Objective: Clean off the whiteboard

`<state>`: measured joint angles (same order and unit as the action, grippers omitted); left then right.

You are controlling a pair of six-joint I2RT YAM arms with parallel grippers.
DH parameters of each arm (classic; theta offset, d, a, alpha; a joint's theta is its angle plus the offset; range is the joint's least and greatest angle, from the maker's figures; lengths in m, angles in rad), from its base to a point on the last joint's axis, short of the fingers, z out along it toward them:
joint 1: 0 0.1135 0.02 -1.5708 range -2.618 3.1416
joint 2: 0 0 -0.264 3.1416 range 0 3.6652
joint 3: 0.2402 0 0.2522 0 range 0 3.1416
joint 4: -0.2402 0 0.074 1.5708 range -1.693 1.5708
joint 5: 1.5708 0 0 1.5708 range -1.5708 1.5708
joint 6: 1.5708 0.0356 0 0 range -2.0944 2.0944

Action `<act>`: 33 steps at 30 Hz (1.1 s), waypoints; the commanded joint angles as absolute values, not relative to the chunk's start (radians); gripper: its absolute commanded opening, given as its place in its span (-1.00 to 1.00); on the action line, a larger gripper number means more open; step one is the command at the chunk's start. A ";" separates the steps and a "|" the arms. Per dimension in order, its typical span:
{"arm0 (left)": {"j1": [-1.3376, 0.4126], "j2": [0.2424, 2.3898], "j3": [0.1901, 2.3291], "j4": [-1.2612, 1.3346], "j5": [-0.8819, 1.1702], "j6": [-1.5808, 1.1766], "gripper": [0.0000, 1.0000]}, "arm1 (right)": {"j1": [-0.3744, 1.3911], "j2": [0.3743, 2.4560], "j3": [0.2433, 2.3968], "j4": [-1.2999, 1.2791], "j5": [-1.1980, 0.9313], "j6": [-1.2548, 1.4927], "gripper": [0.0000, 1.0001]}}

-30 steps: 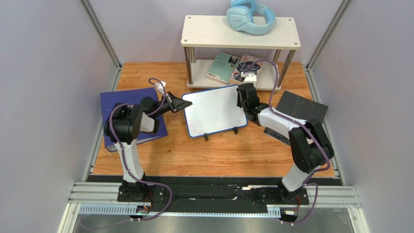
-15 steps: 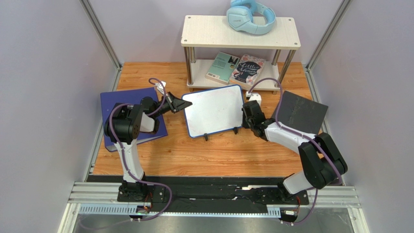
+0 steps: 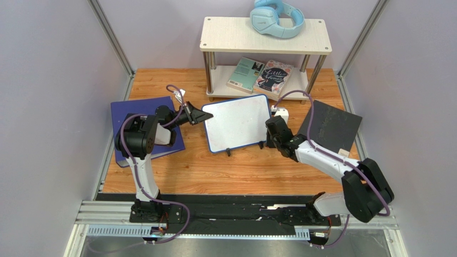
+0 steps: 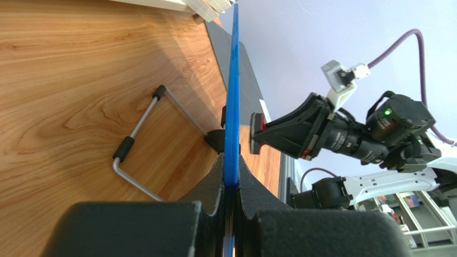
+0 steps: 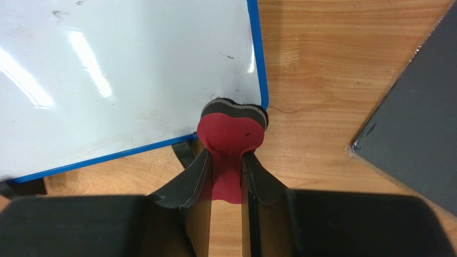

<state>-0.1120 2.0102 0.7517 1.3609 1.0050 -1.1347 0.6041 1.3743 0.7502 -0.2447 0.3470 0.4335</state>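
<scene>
The whiteboard (image 3: 236,123) stands tilted on its black feet at mid-table, its glossy face nearly clean with faint smudges (image 5: 123,69). My left gripper (image 3: 203,116) is shut on its left blue frame, seen edge-on (image 4: 233,96) between the pads of that gripper (image 4: 230,160). My right gripper (image 3: 269,135) is shut on a red eraser (image 5: 231,134). The eraser's dark felt sits at the board's lower right corner, at the frame's edge. From the left wrist the right gripper (image 4: 263,134) shows just beside the board's face.
A flat black board (image 3: 332,126) lies behind my right arm. A dark blue binder (image 3: 123,110) lies under my left arm. Behind stands a small shelf (image 3: 265,35) with blue headphones (image 3: 276,19) and books (image 3: 260,75). A wire stand (image 4: 145,155) props the whiteboard from behind.
My right gripper has slid with the eraser down the whiteboard's right side, from the upper right corner to the lower right corner. The left gripper has kept its grip in place.
</scene>
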 commanded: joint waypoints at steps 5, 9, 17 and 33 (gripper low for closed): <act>-0.138 1.953 0.730 1.529 1.081 -1.124 -0.95 | 0.623 1.220 0.706 -0.370 0.279 0.503 -0.44; -0.138 1.937 0.715 1.526 1.074 -1.109 -0.86 | 0.632 1.180 0.660 -0.400 0.252 0.529 -0.09; -0.138 1.896 0.703 1.493 1.072 -1.066 -0.62 | 0.643 1.095 0.612 -0.462 0.236 0.557 0.47; -0.137 1.424 0.693 0.567 0.793 -0.479 0.67 | 0.722 1.215 0.733 -0.371 0.206 0.466 0.42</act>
<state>-0.1314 1.5352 0.6540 0.8692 0.9001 -0.7200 0.6758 1.1599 0.6552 -0.4515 0.2230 0.5026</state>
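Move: The right hand holds the eraser over the whiteboard's near right corner. The bare table spot for it lies about 3 cm back, 3 cm to the right and 5 cm below. The board's middle is some 10 cm ahead and 10 cm left, its near clip 2 cm ahead and 3 cm left, the black panel 20 cm right and 6 cm ahead. The left hand grips the board's left edge, the middle about 10 cm right and 3 cm back; the blue binder lies 21 cm left, 5 cm back. Backing off the board's near right corner by about 8 cm, the right hand first lifts slightly, then sinks as its fingers open wide and let go of the eraser, ending with a small shift left. Meanwhile the left hand draws the board's left side back about 3 cm, opens to release its edge, then rises some 6 cm, tilting its fingertips down. ##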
